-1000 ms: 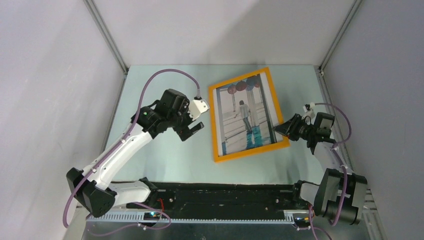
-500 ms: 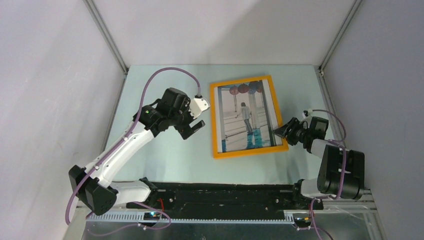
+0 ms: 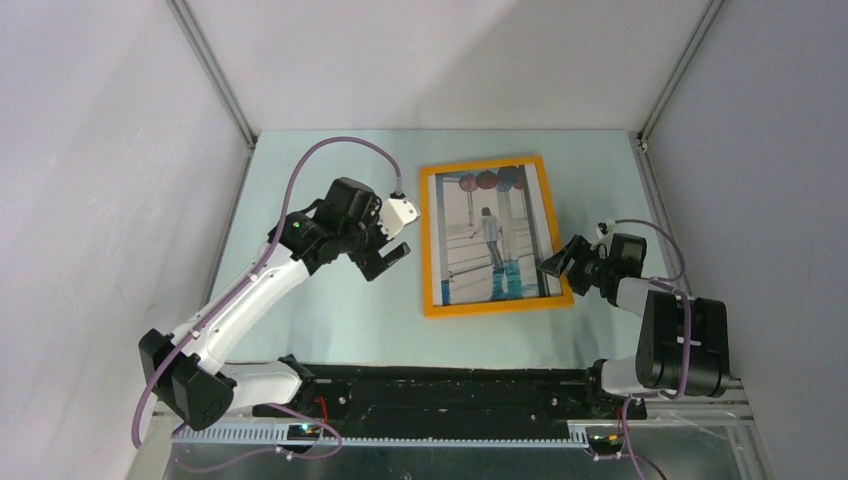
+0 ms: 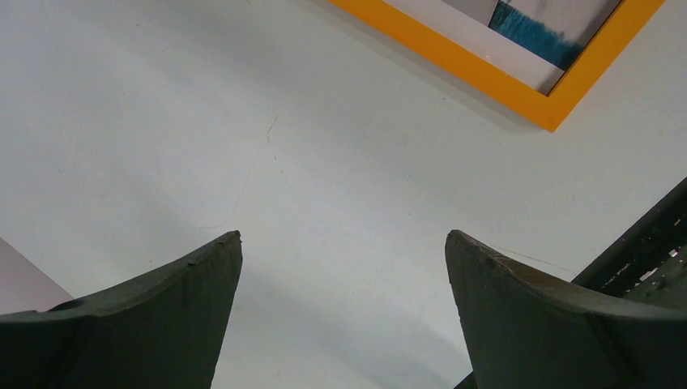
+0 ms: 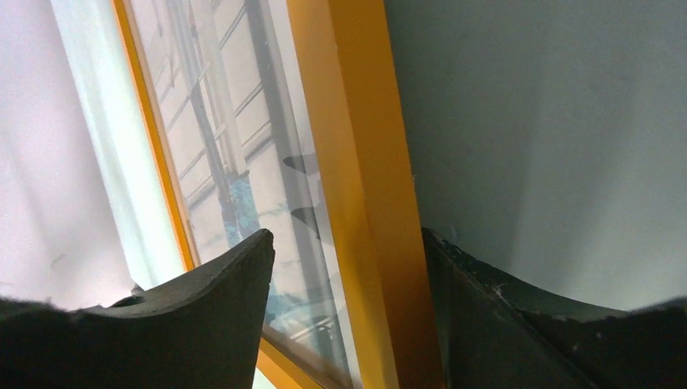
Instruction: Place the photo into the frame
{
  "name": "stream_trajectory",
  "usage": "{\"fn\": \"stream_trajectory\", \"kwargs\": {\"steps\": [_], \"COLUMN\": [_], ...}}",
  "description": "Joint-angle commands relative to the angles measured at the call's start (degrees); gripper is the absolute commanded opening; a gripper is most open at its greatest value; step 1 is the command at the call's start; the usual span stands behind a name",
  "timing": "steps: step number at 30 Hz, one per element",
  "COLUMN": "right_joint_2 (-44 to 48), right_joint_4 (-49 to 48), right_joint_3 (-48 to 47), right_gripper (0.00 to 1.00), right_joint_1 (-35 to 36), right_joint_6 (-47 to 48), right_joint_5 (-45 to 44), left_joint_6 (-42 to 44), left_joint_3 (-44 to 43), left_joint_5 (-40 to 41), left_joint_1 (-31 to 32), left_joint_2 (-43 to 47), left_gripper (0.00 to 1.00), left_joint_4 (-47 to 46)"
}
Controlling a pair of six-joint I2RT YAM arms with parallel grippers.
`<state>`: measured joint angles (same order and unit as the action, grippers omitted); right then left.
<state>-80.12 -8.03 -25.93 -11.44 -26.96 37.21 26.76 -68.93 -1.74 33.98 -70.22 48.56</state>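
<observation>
The orange-yellow frame lies flat on the pale table with the photo inside it, picture side up. My right gripper sits at the frame's right rail, short of the near corner. In the right wrist view its jaws stand apart astride the frame's right rail. One finger hangs over the photo and the other finger is just outside the rail. My left gripper hovers open left of the frame, nothing between its fingers. The frame's near left corner shows ahead of it.
Grey walls close in the table on the left, back and right. The black base rail runs along the near edge, and its edge shows in the left wrist view. A purple cable arcs over the left arm.
The frame has swung from a tilt to lie squarer and flat on the table. My right gripper's jaws have widened off the frame's rail, and that arm has drawn lower. The left arm is still.
</observation>
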Motion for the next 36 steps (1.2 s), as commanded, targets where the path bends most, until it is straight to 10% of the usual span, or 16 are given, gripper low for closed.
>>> {"fn": "stream_trajectory", "kwargs": {"steps": [1, 36], "right_joint_2": [4.05, 13.83], "right_joint_4": [0.44, 12.86], "right_joint_3": [-0.96, -6.38], "right_gripper": [0.71, 1.0], "right_joint_1": [2.38, 5.12], "right_joint_6": [1.34, 8.51], "right_joint_5": [-3.21, -15.44], "left_joint_6": [-0.95, -0.97], "left_joint_3": [-0.68, 1.03], "left_joint_5": [-0.19, 2.36], "left_joint_1": [-0.33, -0.38], "left_joint_2": [-0.19, 3.66], "left_gripper": [1.0, 1.0], "left_joint_4": [-1.2, -1.73]}}
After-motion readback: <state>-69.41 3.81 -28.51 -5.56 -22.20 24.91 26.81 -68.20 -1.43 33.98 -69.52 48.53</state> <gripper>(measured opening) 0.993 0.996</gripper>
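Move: The picture frame's middle, with the photo in it, lies about 15 cm to the left of the right hand, 10 cm farther out and a couple of cm below. The frame's right rail already runs between that hand's parted fingers, and its near right corner lies some 7 cm back and 1 cm to the right. From the waiting left hand, the frame's middle is roughly 12 cm ahead, 24 cm to the right and 18 cm lower. Keep the right hand straddling the frame's right rail and spread the fingers wide while easing the hand about 1.5 cm left and back, its outer finger nudging the rail inward. Roll the hand some 10 degrees so its left side dips, then come back to the right and a little forward as you lift about 1.5 cm, bringing the outer finger clear of the rail. ##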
